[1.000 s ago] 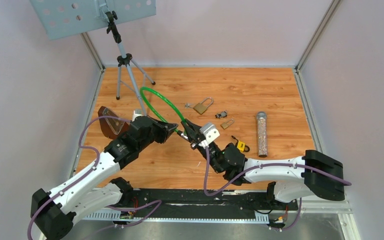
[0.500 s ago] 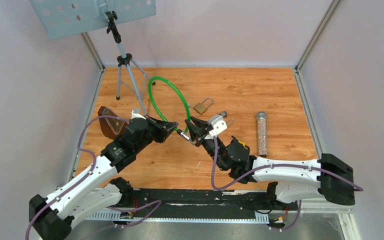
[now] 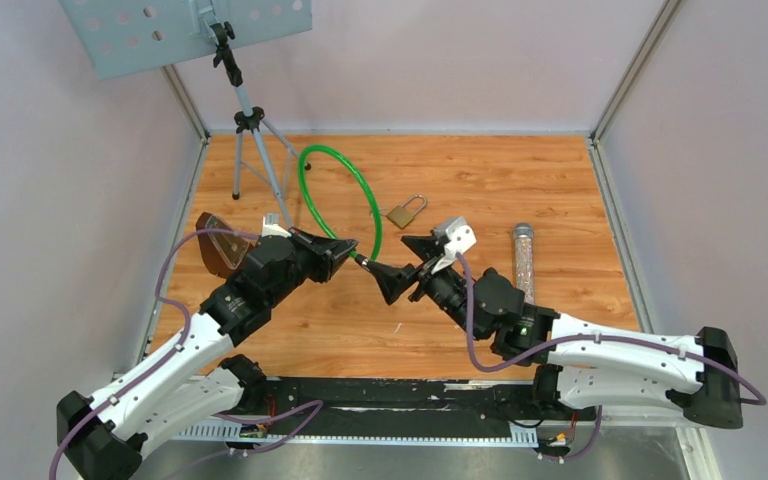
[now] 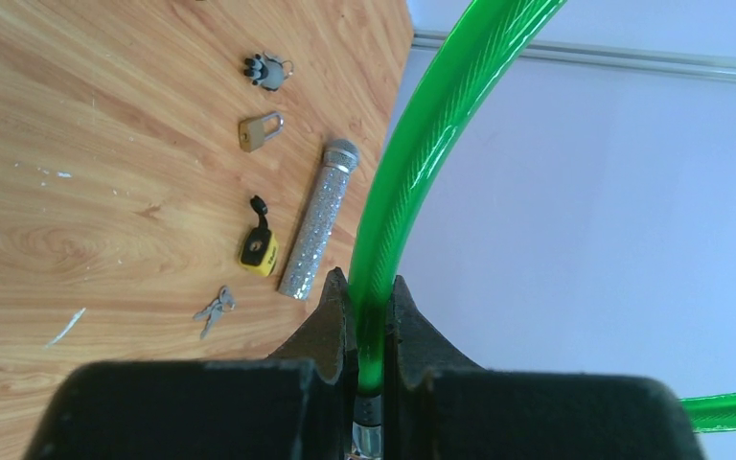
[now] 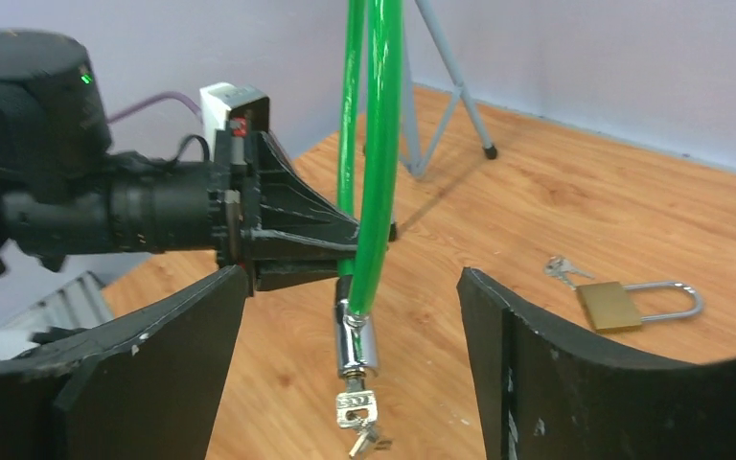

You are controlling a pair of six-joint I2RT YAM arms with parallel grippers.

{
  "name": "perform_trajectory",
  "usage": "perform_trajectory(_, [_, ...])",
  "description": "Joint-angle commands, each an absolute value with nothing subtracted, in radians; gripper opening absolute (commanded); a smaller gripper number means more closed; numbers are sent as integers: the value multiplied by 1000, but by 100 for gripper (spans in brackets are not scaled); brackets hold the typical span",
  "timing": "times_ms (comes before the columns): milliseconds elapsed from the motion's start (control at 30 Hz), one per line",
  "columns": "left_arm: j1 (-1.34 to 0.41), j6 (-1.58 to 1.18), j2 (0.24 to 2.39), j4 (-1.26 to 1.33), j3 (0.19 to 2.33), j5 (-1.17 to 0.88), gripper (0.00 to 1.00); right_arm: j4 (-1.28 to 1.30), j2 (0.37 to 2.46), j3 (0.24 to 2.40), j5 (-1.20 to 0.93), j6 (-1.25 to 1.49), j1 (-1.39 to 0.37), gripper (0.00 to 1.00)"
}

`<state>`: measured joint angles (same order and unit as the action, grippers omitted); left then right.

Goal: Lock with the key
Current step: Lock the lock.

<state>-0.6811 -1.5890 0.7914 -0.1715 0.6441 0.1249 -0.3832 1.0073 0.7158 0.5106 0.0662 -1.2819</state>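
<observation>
A green cable lock [image 3: 345,185] stands up in a loop over the table. My left gripper [image 3: 345,250] is shut on the cable [image 4: 422,125] just above its chrome lock cylinder [image 5: 356,340], with the fingers [image 4: 331,316] pinching it from both sides. A small silver key [image 5: 356,409] sticks out of the bottom of the cylinder, and a second key dangles from it. My right gripper [image 3: 400,262] is open. Its jaws stand wide on either side of the cylinder and key in the right wrist view [image 5: 353,278] and touch neither.
A brass padlock [image 3: 405,212] with keys lies behind the grippers. Right of them lie a glittery tube [image 3: 523,262], a yellow-black item [image 4: 257,251], loose keys [image 4: 213,309] and a small padlock [image 4: 259,131]. A tripod stand [image 3: 250,130] rises at back left, and a brown object [image 3: 218,245] lies at left.
My right gripper has opened, let go of the cable's other end and drawn back to the right. The green loop has swung more upright. The left gripper has kept its hold.
</observation>
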Motion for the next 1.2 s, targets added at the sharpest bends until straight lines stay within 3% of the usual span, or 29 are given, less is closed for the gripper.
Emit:
perform_trajectory(0, [-683,-1568,778,-87,705,144,0,-113,939,794,423,306,-1250,83])
perform_trajectory(167, [-684,-1536,760,-55,702,139,0,-4,882,777,262,528,-1172,79])
perform_trajectory(367, [-683,-1518,745,-29,700,118,0,-4,863,755,109,656,-1103,57])
perform_trajectory(600, [-683,-1513,735,-6,697,95,0,30,880,772,16,730,-1033,53])
perform_trajectory(800, [-683,-1508,741,29,703,85,0,36,934,788,-91,730,-1015,64])
perform_trajectory(1167, [-683,-1509,740,32,704,73,0,9,953,795,-90,749,-1005,45])
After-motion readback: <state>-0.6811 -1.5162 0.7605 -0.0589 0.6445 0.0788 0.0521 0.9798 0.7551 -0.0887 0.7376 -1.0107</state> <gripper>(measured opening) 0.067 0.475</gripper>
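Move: The right hand, open and empty, is going for the key in the bottom end of the green cable lock's metal barrel: about 10 cm below it, 2 cm back and 3 cm to its left. The barrel's middle is some 7 cm below that hand and 5 cm to its left, level front to back; the left fingertips are about 3 cm ahead, 8 cm left and 3 cm below. The brass padlock lies roughly 22 cm ahead, 3 cm right and 25 cm below. From the left hand, the key is about 5 cm back, 5 cm right and 7 cm below. The right hand sinks about 6 cm and draws back 3 cm towards the key, swinging out to the right and back on the way, while its wrist rolls and tips the fingers down by some 45 degrees with a slight counter-clockwise turn, and the wide-open fingers narrow to about half open on either side of the keys, without shutting on them. The left hand keeps its closed grip on the green cable just above the barrel and lifts the lock to meet it by 3 to 4 cm, tipping slightly upward. ##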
